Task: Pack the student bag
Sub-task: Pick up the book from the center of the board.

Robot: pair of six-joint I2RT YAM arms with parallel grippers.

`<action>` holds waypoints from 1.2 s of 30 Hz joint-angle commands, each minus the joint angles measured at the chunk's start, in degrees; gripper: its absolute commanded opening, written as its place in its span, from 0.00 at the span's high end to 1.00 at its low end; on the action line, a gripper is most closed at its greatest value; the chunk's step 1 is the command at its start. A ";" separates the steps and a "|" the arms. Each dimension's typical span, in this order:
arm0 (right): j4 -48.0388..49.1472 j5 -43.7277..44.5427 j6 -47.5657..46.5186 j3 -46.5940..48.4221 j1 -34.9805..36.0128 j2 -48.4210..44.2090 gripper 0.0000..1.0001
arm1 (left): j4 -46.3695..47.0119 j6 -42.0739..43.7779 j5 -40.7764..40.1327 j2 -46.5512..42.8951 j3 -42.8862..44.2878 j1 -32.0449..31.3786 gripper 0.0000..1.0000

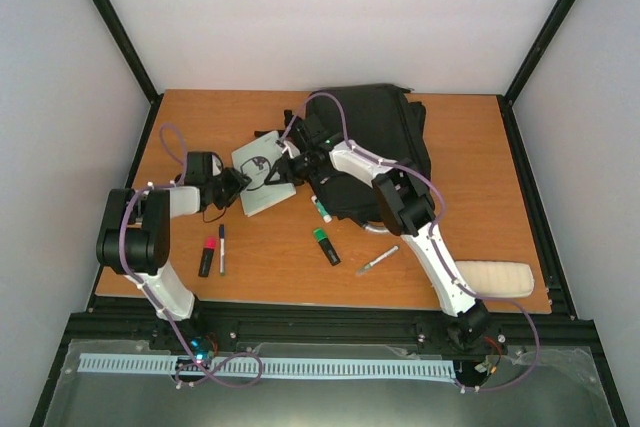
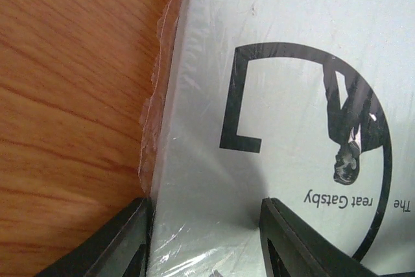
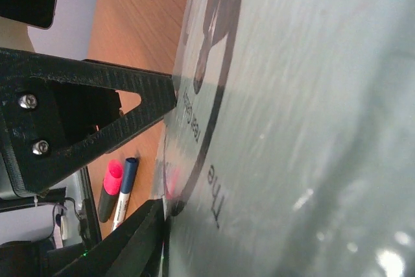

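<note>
The student bag [image 1: 385, 127], a big black backpack, lies at the back of the table. A pale grey book [image 1: 265, 182] titled The Great Gatsby lies just left of it. My left gripper [image 1: 237, 187] is over the book's left corner. Its jaws stand open, one finger [image 2: 123, 244] at the book's [image 2: 272, 95] edge and the other on the cover. My right gripper [image 1: 297, 162] straddles the book's right edge. Both of its fingers [image 3: 133, 241] are in view at the book's edge.
A pink highlighter [image 1: 207, 256] and a blue-capped pen [image 1: 222, 249] lie front left. A green highlighter [image 1: 325, 245], a silver pen [image 1: 377, 260] and another marker [image 1: 322, 209] lie in the middle. A white padded pouch [image 1: 497, 279] sits front right.
</note>
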 commanded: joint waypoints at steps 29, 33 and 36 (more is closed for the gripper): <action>-23.14 -2.25 -38.20 -9.92 -13.49 -37.35 0.97 | -25.39 15.70 8.78 -26.74 13.14 -2.11 0.22; -36.10 -0.40 -55.68 -13.21 -14.41 -45.22 0.97 | -23.50 18.92 16.29 -30.57 13.18 -2.36 0.24; -41.06 2.26 -62.62 -19.11 -14.39 -50.57 0.97 | -18.65 19.53 20.41 -32.58 10.81 -4.83 0.24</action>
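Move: The Great Gatsby book lies flat or nearly so between my hands: its middle is about 4 cm to the left and 1 cm ahead of my right hand, a couple of centimetres below. From my left hand it is about 4 cm right, 1 cm ahead and 1 cm lower. From my right hand, the black backpack's middle is some 21 cm right and 6 cm ahead, and the glue stick about 10 cm right and 7 cm back, both slightly below. I close my right fingers on the book's right-hand side and lift it about 23 cm, swinging it some 19 cm right towards the backpack and rolling my hand so its far side comes up, drawing back a little at the end. My left fingers spread wider and come free of the book's near-left corner; then that hand rises about as high, tipping up. ##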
